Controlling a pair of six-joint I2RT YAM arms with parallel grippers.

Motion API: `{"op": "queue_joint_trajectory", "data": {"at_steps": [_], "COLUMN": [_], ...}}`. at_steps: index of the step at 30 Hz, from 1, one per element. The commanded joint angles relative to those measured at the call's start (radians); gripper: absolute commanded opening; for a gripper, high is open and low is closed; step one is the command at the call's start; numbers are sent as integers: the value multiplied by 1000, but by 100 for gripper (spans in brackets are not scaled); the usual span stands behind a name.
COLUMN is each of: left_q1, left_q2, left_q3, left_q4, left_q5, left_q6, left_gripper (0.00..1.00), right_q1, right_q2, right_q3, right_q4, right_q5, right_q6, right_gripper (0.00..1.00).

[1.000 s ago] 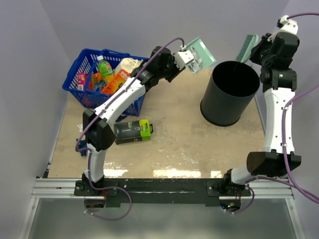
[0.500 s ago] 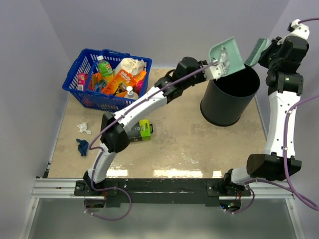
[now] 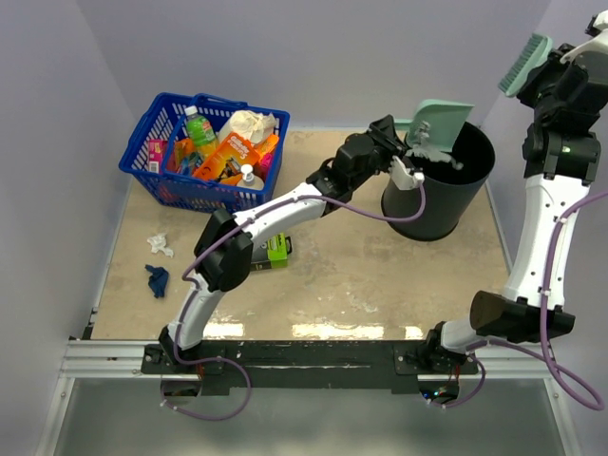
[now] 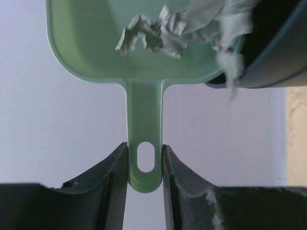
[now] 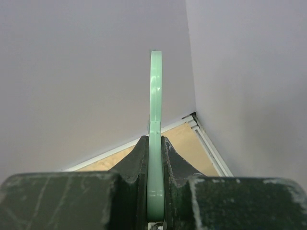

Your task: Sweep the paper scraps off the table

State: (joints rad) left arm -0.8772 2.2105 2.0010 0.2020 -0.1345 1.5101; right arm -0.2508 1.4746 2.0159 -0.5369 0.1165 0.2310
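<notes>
My left gripper is shut on the handle of the teal dustpan, which is tipped over the black bin. Whitish-grey paper scraps slide from the pan toward the bin's rim. From above, the dustpan hangs over the bin's far left edge. Two more paper scraps lie on the table at the left: a whitish one and a dark blue one. My right gripper is shut on the teal brush, held high at the far right, its head off to the right of and behind the bin.
A blue basket full of groceries stands at the back left. A green-and-black box lies mid-table, partly under my left arm. Purple walls close in the left, back and right sides.
My left arm swung the dustpan rightward from near the basket to over the bin and tipped it, so scraps are spilling. The right arm lifted the brush higher and to the right.
</notes>
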Motion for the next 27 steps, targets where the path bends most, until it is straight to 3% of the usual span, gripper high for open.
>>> {"op": "queue_joint_trajectory", "data": {"at_steps": [1, 9, 11, 12, 13, 16, 19, 24, 26, 27], "left_q1": [3, 3, 6, 7, 12, 58, 61, 112, 173, 202], "left_q2": [-34, -55, -61, -81, -103, -244, -388, -702, -767, -820], "left_q3": [25, 71, 99, 138, 157, 157, 130, -178, -258, -277], "left_q4": [298, 346, 306, 237, 182, -71, -321, -381, -389, -401], "left_q5": [13, -53, -111, -135, -164, -65, -2, 6, -25, -27], "left_q6": [142, -72, -207, -281, -456, -772, -917, -935, -924, -929], "left_gripper": [0, 0, 0, 0, 0, 0, 0, 0, 0, 0], "right_q1": [-2, -2, -2, -2, -4, -2, 2, 82, 178, 206], "right_q2": [3, 6, 10, 12, 15, 21, 30, 33, 27, 24], "right_q3": [12, 3, 7, 9, 9, 10, 15, -5, -37, -52], "right_q4": [38, 41, 43, 45, 46, 57, 69, 80, 69, 65], "right_q5": [3, -32, -57, -69, -108, -199, -343, -481, -515, -605], "right_q6": [8, 31, 37, 42, 42, 28, 31, -25, -108, -131], "right_gripper": [0, 0, 0, 0, 0, 0, 0, 0, 0, 0]}}
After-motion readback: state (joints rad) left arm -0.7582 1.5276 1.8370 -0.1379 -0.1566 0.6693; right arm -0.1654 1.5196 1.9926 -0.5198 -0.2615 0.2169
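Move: The left hand grips the dustpan's handle, with the steeply tipped pan shedding grey paper scraps towards the bin; these hang about 7 cm right and 2 cm ahead, 5 cm below the hand. The bin's middle lies 10 cm right, 4 cm ahead and 20 cm down. The blue basket is about 39 cm left and 7 cm farther out. From the right hand, which holds the brush up high, the bin is 12 cm left, 10 cm ahead and far below. Keeping its grip on the dustpan's handle, the left hand lifts the tipped pan some 7 cm over the bin, then swings it away left, up and back, ending about 19 cm left and 19 cm higher while rolling some 45 degrees, left side down, to flatten the pan. The right hand, still holding the brush, starts later, drifting about 10 cm left and turning some 25 degrees counter-clockwise. ##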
